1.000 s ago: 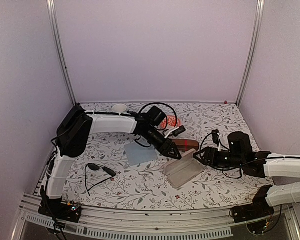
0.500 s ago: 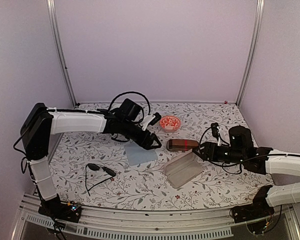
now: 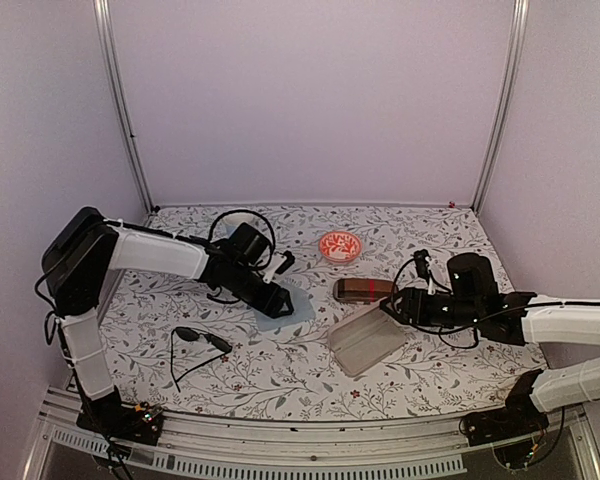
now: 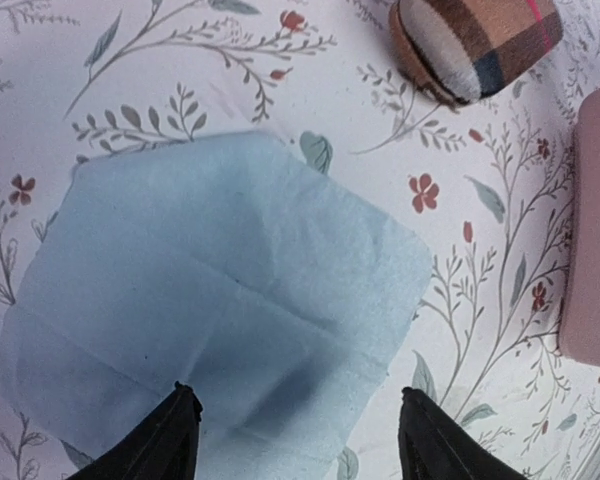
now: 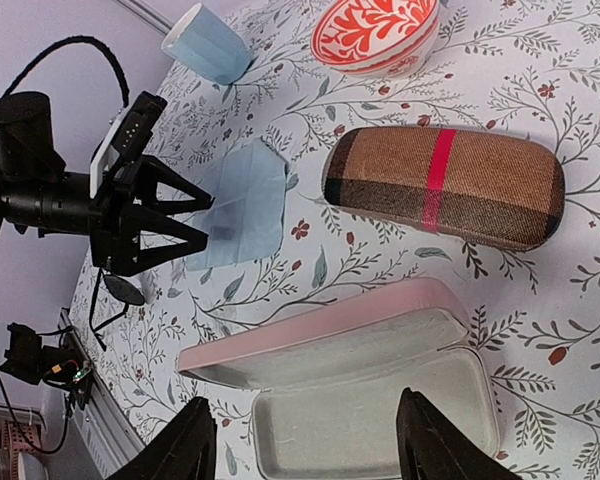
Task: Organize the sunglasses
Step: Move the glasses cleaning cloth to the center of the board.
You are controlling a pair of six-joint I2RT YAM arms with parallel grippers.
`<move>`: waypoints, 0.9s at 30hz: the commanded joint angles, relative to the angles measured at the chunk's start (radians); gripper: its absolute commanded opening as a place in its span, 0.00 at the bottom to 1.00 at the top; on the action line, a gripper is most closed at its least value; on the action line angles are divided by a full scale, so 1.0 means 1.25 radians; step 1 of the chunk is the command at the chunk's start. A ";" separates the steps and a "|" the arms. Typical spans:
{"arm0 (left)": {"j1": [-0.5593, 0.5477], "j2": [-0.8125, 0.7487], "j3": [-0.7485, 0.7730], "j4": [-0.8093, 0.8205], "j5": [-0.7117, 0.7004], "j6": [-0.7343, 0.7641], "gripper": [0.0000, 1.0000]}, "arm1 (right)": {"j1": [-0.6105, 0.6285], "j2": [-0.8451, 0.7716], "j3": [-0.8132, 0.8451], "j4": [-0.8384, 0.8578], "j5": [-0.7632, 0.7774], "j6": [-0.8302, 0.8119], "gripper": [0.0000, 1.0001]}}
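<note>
The black sunglasses [image 3: 196, 338] lie unfolded on the flowered table at the front left, with one dark lens [image 5: 130, 290] showing in the right wrist view. My left gripper [image 3: 277, 299] [image 4: 298, 410] hovers open over a light blue cloth [image 4: 210, 310] [image 3: 285, 306], nothing between its fingers. My right gripper [image 3: 392, 311] [image 5: 305, 420] stands open just above the open pink case [image 5: 370, 400] [image 3: 365, 342], whose inside holds nothing. The sunglasses lie apart from both grippers.
A brown plaid case with a red band [image 3: 365, 290] [image 5: 445, 185] lies shut behind the pink case. A red patterned bowl [image 3: 340, 245] and a light blue cup [image 5: 205, 45] stand farther back. Walls and metal posts enclose the table.
My left arm has swung back to the left, from beside the brown case to above the blue cloth. The right gripper has shifted slightly left at the pink case.
</note>
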 commanded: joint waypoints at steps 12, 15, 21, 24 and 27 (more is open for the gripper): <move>-0.043 -0.043 -0.180 0.052 0.038 -0.079 0.70 | 0.009 0.033 0.007 0.042 -0.006 0.015 0.63; -0.074 -0.063 -0.213 0.045 0.039 -0.112 0.70 | 0.011 0.036 0.008 0.041 -0.008 0.015 0.63; -0.157 -0.128 -0.281 0.020 0.028 -0.197 0.70 | 0.015 0.041 0.017 0.038 -0.006 0.010 0.63; -0.199 -0.148 -0.302 0.013 0.030 -0.230 0.71 | 0.016 0.047 0.026 0.036 -0.007 0.005 0.63; -0.225 -0.167 -0.313 -0.001 0.022 -0.251 0.71 | 0.021 0.053 0.036 0.036 -0.009 0.002 0.63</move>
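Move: The glasses cleaning cloth lies right beneath my left hand, its middle roughly 2 cm ahead, 1 cm to the left and 3 cm down. From that hand, the open pink box stands about 19 cm to the right and 7 cm back, the plaid glasses case about 19 cm right and 5 cm ahead, and the black sunglasses some 18 cm left and 7 cm back. From my right hand the cloth is about 24 cm left, 6 cm ahead and 11 cm below. I sink my left hand about 2 cm, fingers kept wide, until the far-side fingertip comes down on the cloth. Then I hold that height and drag the cloth back toward my bases, slowly at first and then faster, some 12 cm of hand travel in all, with the near-side finger over bare table and the wrist tipping only slightly. ##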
